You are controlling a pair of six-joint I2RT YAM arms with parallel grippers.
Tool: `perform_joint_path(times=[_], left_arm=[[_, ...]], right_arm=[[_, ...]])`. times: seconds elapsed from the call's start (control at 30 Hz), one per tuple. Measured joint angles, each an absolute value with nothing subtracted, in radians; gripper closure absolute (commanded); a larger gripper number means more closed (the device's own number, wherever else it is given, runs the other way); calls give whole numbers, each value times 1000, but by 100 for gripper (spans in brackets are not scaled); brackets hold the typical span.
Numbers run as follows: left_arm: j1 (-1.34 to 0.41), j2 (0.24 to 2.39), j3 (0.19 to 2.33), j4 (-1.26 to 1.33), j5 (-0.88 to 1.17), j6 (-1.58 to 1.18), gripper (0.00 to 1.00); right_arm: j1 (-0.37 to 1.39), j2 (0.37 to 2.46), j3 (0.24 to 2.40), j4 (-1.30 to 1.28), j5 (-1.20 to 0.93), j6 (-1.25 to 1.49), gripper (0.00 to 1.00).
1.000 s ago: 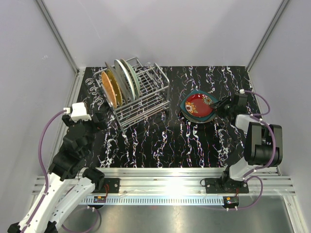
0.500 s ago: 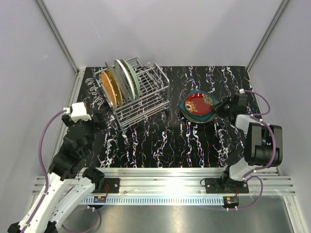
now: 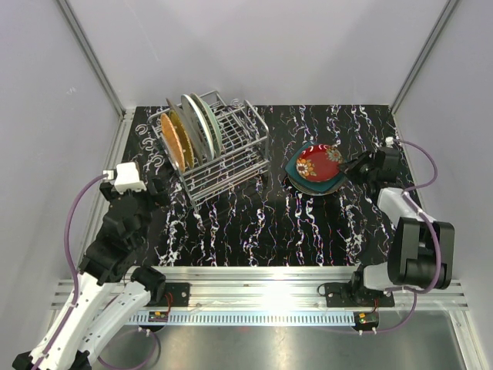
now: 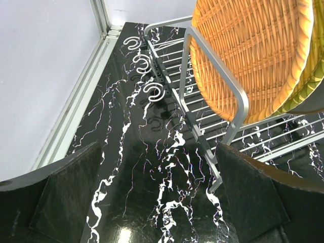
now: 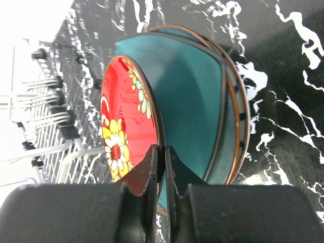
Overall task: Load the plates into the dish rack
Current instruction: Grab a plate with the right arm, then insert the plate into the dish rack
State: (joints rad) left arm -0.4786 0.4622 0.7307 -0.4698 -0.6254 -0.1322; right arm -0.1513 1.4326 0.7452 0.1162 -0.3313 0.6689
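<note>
The silver wire dish rack [image 3: 231, 150] stands at the back left with at least five plates on edge at its left end, the orange woven plate [image 3: 174, 140] frontmost. To the right of centre, my right gripper [image 3: 346, 166] is shut on the rim of the red flowered plate [image 3: 317, 163]. That plate is tilted up off the dark teal plate [image 3: 302, 182] beneath it. In the right wrist view the jaws [image 5: 161, 152] pinch the red plate [image 5: 126, 116] in front of the teal plate [image 5: 195, 96]. My left gripper [image 4: 159, 197] hangs open and empty beside the rack's corner, near the orange plate [image 4: 248, 50].
A brown-rimmed plate edge [image 5: 237, 121] shows under the teal one. White hooks [image 4: 143, 65] line the rack's left side. The right half of the rack [image 3: 245, 135] holds no plates. Grey walls close in the black marbled table [image 3: 254, 223] on three sides.
My right gripper closed on the red plate's rim and raised that edge, so the plate now tilts off the teal one. The left arm has not moved.
</note>
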Motion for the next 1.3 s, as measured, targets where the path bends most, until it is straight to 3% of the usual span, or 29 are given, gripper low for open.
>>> perform_joint_path(times=[0.6,1.0,1.3], left_arm=[[-479,475,730,-469,-641,-132,1],[-479,474,730,-469,-659,-131,1],[-479,474,730,-470,-660,-131,1]], right_arm=[[-90,1070,789,-28,-340,613,100],[241,1078,1084,-135,-236,543,100],[429,1236,1245,-210,-61,518,100]])
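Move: The red plate is already pinched by its right rim in the right gripper; the rack's empty right-hand slots, where it is to go, lie about 33 cm left, 8 cm ahead and roughly 2 cm higher. The teal plate on its stack is some 10 cm left, 1 cm back and 6 cm below; the green plate in the rack is about 42 cm left and 10 cm ahead. From the left gripper those empty slots are some 25 cm ahead, 23 cm right and 12 cm lower. Keep the right gripper's pinch on the red plate's rim and lift it away from the teal plate, straight up at first while easing back a little, to some 23 cm higher. From about halfway up swing it left as well, roughly 18 cm towards the rack's empty slots, tipping the fingers up some 25 degrees and turning them counter-clockwise about 20. ##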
